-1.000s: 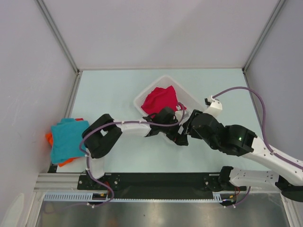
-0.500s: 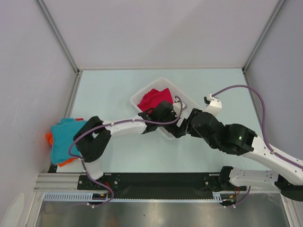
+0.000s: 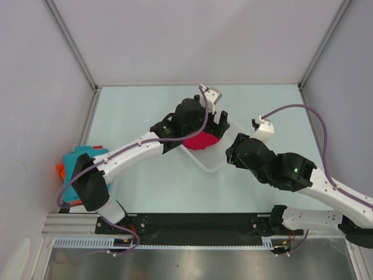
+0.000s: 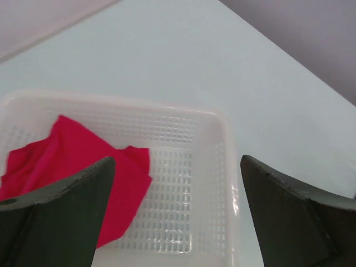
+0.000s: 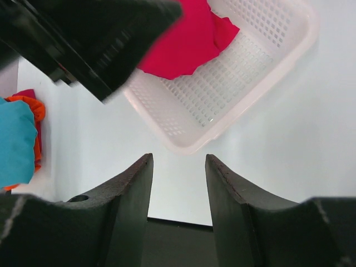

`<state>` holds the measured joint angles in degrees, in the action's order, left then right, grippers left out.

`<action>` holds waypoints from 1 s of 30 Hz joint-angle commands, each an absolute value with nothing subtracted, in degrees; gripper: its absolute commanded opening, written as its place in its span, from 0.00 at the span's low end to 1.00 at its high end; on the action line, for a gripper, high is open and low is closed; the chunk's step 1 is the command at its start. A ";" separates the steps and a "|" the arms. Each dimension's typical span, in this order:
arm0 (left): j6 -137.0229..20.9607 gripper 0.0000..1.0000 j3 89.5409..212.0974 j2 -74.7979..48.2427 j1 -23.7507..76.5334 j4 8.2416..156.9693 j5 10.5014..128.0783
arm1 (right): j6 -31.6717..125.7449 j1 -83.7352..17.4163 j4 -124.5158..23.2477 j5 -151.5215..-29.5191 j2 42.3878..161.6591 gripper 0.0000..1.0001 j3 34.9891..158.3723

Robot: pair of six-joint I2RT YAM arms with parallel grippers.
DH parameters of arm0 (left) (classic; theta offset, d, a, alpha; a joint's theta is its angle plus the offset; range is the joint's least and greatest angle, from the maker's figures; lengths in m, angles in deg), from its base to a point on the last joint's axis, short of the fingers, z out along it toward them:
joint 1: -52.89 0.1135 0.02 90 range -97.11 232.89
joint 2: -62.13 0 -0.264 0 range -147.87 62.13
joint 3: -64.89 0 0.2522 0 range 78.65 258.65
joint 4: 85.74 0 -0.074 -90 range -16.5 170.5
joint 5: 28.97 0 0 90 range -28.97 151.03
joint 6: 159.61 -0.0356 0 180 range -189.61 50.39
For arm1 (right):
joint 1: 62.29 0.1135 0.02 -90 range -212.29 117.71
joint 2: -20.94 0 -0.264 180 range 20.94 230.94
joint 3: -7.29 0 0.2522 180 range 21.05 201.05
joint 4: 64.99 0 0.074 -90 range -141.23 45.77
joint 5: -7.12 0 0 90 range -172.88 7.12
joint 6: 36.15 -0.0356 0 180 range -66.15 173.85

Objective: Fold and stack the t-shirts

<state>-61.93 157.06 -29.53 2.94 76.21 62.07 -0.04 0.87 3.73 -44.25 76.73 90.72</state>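
Observation:
A crimson-pink t-shirt (image 3: pixel 200 142) lies crumpled in the white mesh basket (image 3: pixel 213 163) at mid-table. My left gripper (image 3: pixel 204 129) hovers over the basket's far side, jaws wide open and empty. In the left wrist view the left gripper (image 4: pixel 177 161) frames the basket's (image 4: pixel 222 119) bare floor, with the crimson-pink t-shirt (image 4: pixel 72 161) under its left finger. My right gripper (image 5: pixel 178 158) stands open and empty just short of the basket's (image 5: pixel 183 146) near corner. The teal-blue t-shirt (image 3: pixel 76 166) lies folded on the orange one (image 3: pixel 60 170) at the table's left edge.
Grey walls with metal frame posts (image 3: pixel 73 49) close the table in on the left, right and far sides. The right arm's purple cable (image 3: pixel 317 125) loops above the table on the right. A black rail (image 3: pixel 198 220) runs along the near edge.
My left arm has stretched out and swung from the basket's near side up over its far side, jaws open throughout. The right arm has hardly moved.

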 commanded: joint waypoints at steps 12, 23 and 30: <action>-17.60 1.00 134.57 -16.72 28.36 64.84 52.85 | 1.20 0.82 0.72 -42.71 77.89 0.49 90.48; -11.96 1.00 127.87 -15.83 31.44 75.66 57.86 | 0.24 0.73 0.89 -44.21 78.07 0.49 88.55; -9.14 1.00 124.36 -21.09 31.36 84.26 63.39 | 0.15 0.82 1.33 -44.56 79.04 0.49 88.55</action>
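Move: The basket lies below the open left hand: its middle is about 5 cm ahead, 4 cm to the left and 24 cm down, while its left corner is roughly 10 cm ahead, 20 cm left and 20 cm down. The red t-shirt in it is some 8 cm ahead, 8 cm left and 25 cm below. The right gripper stands about 12 cm back and 5 cm right, level in height. From the right hand the basket's middle is roughly 18 cm ahead, 9 cm left and 26 cm down. Swinging left over the basket in a quick arc, first rising slightly and drawing forward, the left hand then drops beside its left corner and eases a few centimetres back right, ending about 22 cm left and 14 cm lower. The wrist turns some 50 degrees counter-clockwise and tips the wide-open fingers more steeply down, touching nothing at the end. The right hand sinks about 2 cm. ##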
